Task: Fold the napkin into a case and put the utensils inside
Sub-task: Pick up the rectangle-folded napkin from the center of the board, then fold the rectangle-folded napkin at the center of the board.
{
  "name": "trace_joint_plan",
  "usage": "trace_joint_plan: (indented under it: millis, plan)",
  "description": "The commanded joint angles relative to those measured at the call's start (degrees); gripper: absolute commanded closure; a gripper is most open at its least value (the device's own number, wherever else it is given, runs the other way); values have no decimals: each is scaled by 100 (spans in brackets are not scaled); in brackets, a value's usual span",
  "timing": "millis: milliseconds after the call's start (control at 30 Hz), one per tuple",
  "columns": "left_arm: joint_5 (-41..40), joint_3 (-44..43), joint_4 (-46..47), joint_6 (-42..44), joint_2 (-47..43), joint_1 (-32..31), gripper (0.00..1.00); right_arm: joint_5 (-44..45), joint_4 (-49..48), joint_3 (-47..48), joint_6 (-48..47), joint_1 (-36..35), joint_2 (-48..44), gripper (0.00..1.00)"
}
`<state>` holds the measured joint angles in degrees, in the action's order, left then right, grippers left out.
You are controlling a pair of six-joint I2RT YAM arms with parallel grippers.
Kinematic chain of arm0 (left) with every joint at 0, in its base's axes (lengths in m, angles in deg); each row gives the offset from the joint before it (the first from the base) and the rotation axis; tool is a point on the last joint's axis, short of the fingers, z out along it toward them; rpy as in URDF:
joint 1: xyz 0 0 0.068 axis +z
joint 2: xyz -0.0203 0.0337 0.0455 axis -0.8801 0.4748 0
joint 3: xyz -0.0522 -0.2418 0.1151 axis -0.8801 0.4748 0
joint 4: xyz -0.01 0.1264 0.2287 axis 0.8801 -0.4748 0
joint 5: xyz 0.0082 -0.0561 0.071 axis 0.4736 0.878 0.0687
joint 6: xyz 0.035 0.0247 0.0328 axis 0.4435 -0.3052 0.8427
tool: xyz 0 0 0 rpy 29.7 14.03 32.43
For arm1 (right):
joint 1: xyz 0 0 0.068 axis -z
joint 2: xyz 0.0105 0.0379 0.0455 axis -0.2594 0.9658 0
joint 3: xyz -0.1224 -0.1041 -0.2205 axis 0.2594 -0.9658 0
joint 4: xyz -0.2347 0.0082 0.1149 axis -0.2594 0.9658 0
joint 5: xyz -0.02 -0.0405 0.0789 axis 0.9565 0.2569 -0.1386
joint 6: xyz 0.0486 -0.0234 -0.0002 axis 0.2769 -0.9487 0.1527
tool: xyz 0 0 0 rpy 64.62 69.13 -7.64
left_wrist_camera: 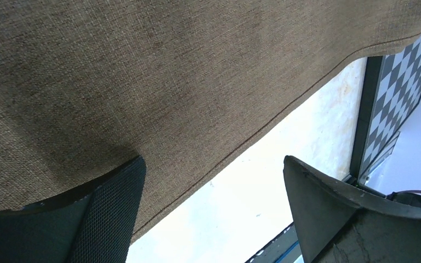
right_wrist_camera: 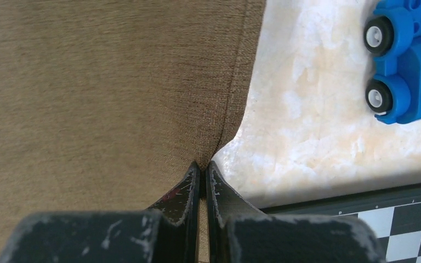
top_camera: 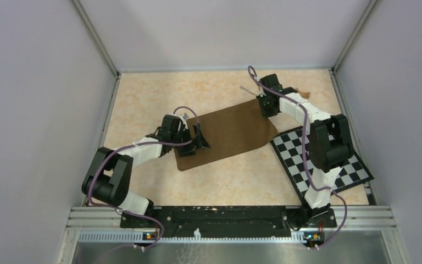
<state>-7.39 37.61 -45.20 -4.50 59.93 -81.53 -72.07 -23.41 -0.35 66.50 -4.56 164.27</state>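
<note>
The dark brown napkin (top_camera: 225, 135) lies flat in the middle of the table. My right gripper (top_camera: 266, 107) is shut on its far right edge. In the right wrist view the fingertips (right_wrist_camera: 193, 178) pinch a pulled-up fold of the cloth (right_wrist_camera: 98, 82). My left gripper (top_camera: 199, 140) stands open over the napkin's near left part. One of its fingers (left_wrist_camera: 104, 219) rests above the cloth (left_wrist_camera: 142, 82), and the other (left_wrist_camera: 351, 219) is over bare table, with the hem running between them. A slim pale thing (top_camera: 245, 88), maybe the fork, lies beyond the right gripper. The knife is not in view.
A black-and-white checkered board (top_camera: 329, 159) lies at the right, under the right arm, close to the napkin's right corner. A blue toy car (right_wrist_camera: 408, 60) sits on the table just beyond the napkin's edge. Grey walls close the table on three sides.
</note>
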Motion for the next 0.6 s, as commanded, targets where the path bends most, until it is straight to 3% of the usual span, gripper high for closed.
trace_joint_plan:
  millis: [0, 133, 400, 567]
  plan:
    - [-211, -289, -24, -74, -426, -41, 1, -476, -91, 169, -269, -197, -552, 100]
    - [-507, -448, -705, 150, -1212, 300, 1, -711, -26, 390, -218, -870, -561, 100]
    - [-342, -498, -1707, 710, -2978, 2188, 1, -2302, 141, 1665, 1050, -2331, 670, 100]
    - [-500, -666, -2157, 837, -3371, 2345, 1, -3227, -471, 2049, 1963, -2691, 1390, 100]
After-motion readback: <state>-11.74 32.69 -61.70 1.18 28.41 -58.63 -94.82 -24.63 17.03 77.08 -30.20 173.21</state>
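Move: The right hand already pinches the napkin's right end, and the napkin's left end, where it is heading, lies about 34 cm to its left, 12 cm back and 6 cm below. The fork is some 14 cm ahead and 3 cm left of this hand, the blue car about 7 cm ahead and 14 cm right, and the checkered board's middle roughly 20 cm back and 26 cm right. From the left hand, low over the cloth, the napkin's left end is about 7 cm left, 1 cm ahead and 4 cm down. Keeping its pinch, the right hand sweeps the napkin's right end some 28 cm to its left and about 9 cm back over the rest of the cloth, rising in a shallow arc that just begins to sink, while the wrist swings counter-clockwise and rolls left side up by roughly 30 degrees each. The left hand, fingers still wide open, lifts up and away to its left past the napkin's left end, clearing the space for the fold and turning counter-clockwise. ##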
